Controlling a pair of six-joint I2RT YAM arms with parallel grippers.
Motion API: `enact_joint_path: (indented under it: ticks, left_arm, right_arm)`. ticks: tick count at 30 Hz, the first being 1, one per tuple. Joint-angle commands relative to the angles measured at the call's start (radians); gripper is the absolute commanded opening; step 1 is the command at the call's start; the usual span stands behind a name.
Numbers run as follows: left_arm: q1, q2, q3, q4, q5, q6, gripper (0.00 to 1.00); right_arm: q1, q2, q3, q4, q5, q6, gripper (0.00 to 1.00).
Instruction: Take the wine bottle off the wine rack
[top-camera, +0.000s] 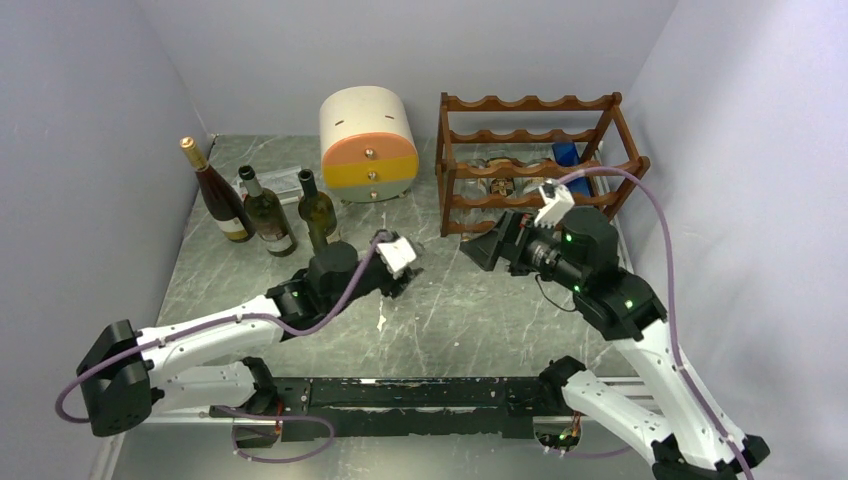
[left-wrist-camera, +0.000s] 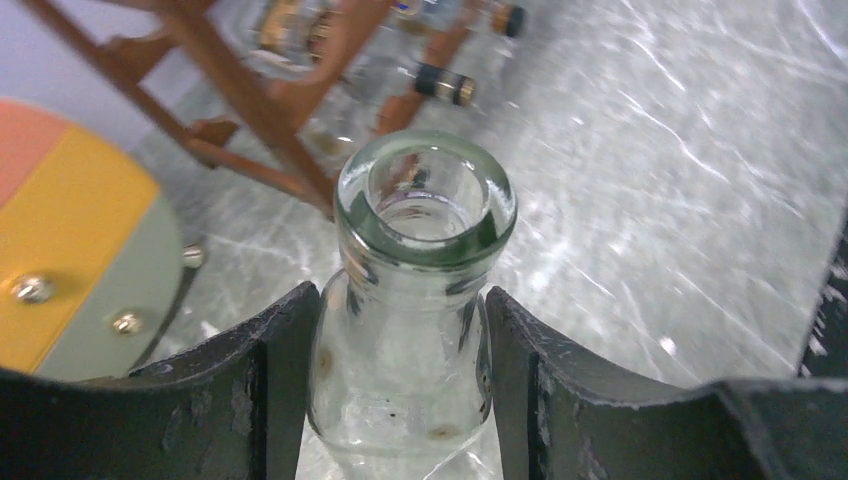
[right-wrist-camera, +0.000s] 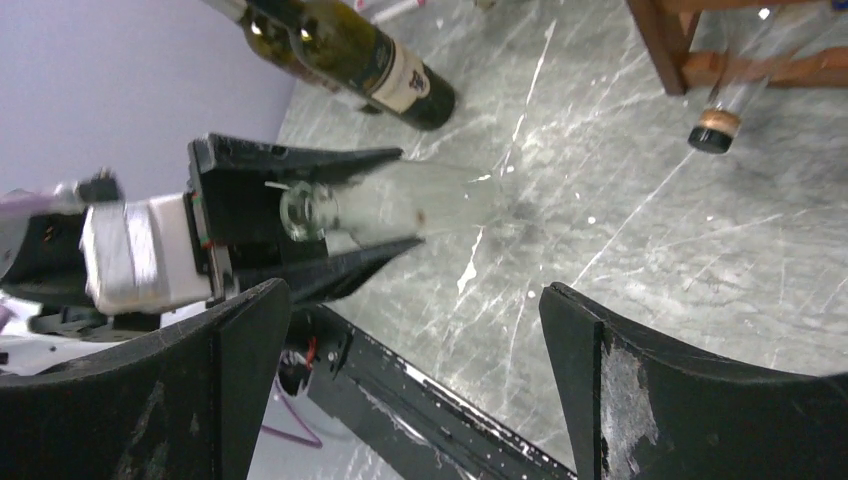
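Note:
A clear glass wine bottle (left-wrist-camera: 425, 260) is off the dark brown wooden wine rack (top-camera: 540, 160). My left gripper (left-wrist-camera: 400, 300) is shut on its neck just below the open mouth. In the right wrist view the bottle (right-wrist-camera: 420, 195) juts out of the left gripper above the table, tilted. My right gripper (right-wrist-camera: 412, 292) stands wide open with nothing between its fingers. It sits in front of the rack (right-wrist-camera: 700, 50), pointing left toward the held bottle. In the top view my left gripper (top-camera: 405, 258) and my right gripper (top-camera: 475, 250) face each other at mid-table.
More bottles lie in the rack's lower tier, their capped necks (left-wrist-camera: 445, 85) (right-wrist-camera: 715, 125) poking forward. Three dark bottles (top-camera: 265, 210) stand at the back left. A cream-and-orange drawer unit (top-camera: 368, 145) sits between them and the rack. Walls close in on both sides.

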Motion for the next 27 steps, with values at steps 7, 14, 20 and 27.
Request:
enact_joint_path:
  ticks: [7,14,20,27]
  left_arm:
    - [0.38,-0.009,-0.06,0.442,0.192,-0.3,0.07]
    - [0.471,0.055,-0.069,0.512,0.273,-0.305,0.07]
    - [0.512,0.094,-0.089,0.557,0.282,-0.296,0.07]
    - [0.544,0.162,-0.08,0.561,0.317,-0.299,0.07]
  right_arm:
    - [0.002,-0.057,-0.031,0.024,0.134,0.03,1.0]
    - [0.002,-0.042,-0.056,0.039,0.132,0.031,1.0]
    - [0.002,-0.035,-0.087,0.037,0.131,0.027,1.0]
    - [0.002,-0.029,-0.092,0.033,0.126,0.026,1.0]
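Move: My left hand already holds the clear bottle by its neck. The open patch of table for it lies about 14 cm ahead, 9 cm left and 20 cm down. The near green bottle stands about 16 cm ahead and 18 cm left, the other green bottle 12 cm left of that one. The drawer box is roughly 32 cm ahead, 9 cm left. From my empty right hand the patch is some 14 cm ahead and 27 cm left. I swing my left hand forward about 13 cm and left 9 cm, towards the near green bottle and the drawer box, rising about 3 cm and then sinking back as I slow. The wrist turns some 15 degrees counter-clockwise and rolls its left side down, fingers keeping the clear bottle. My right hand, still wide open, lifts slightly, then sinks, ending about 3 cm lower. ##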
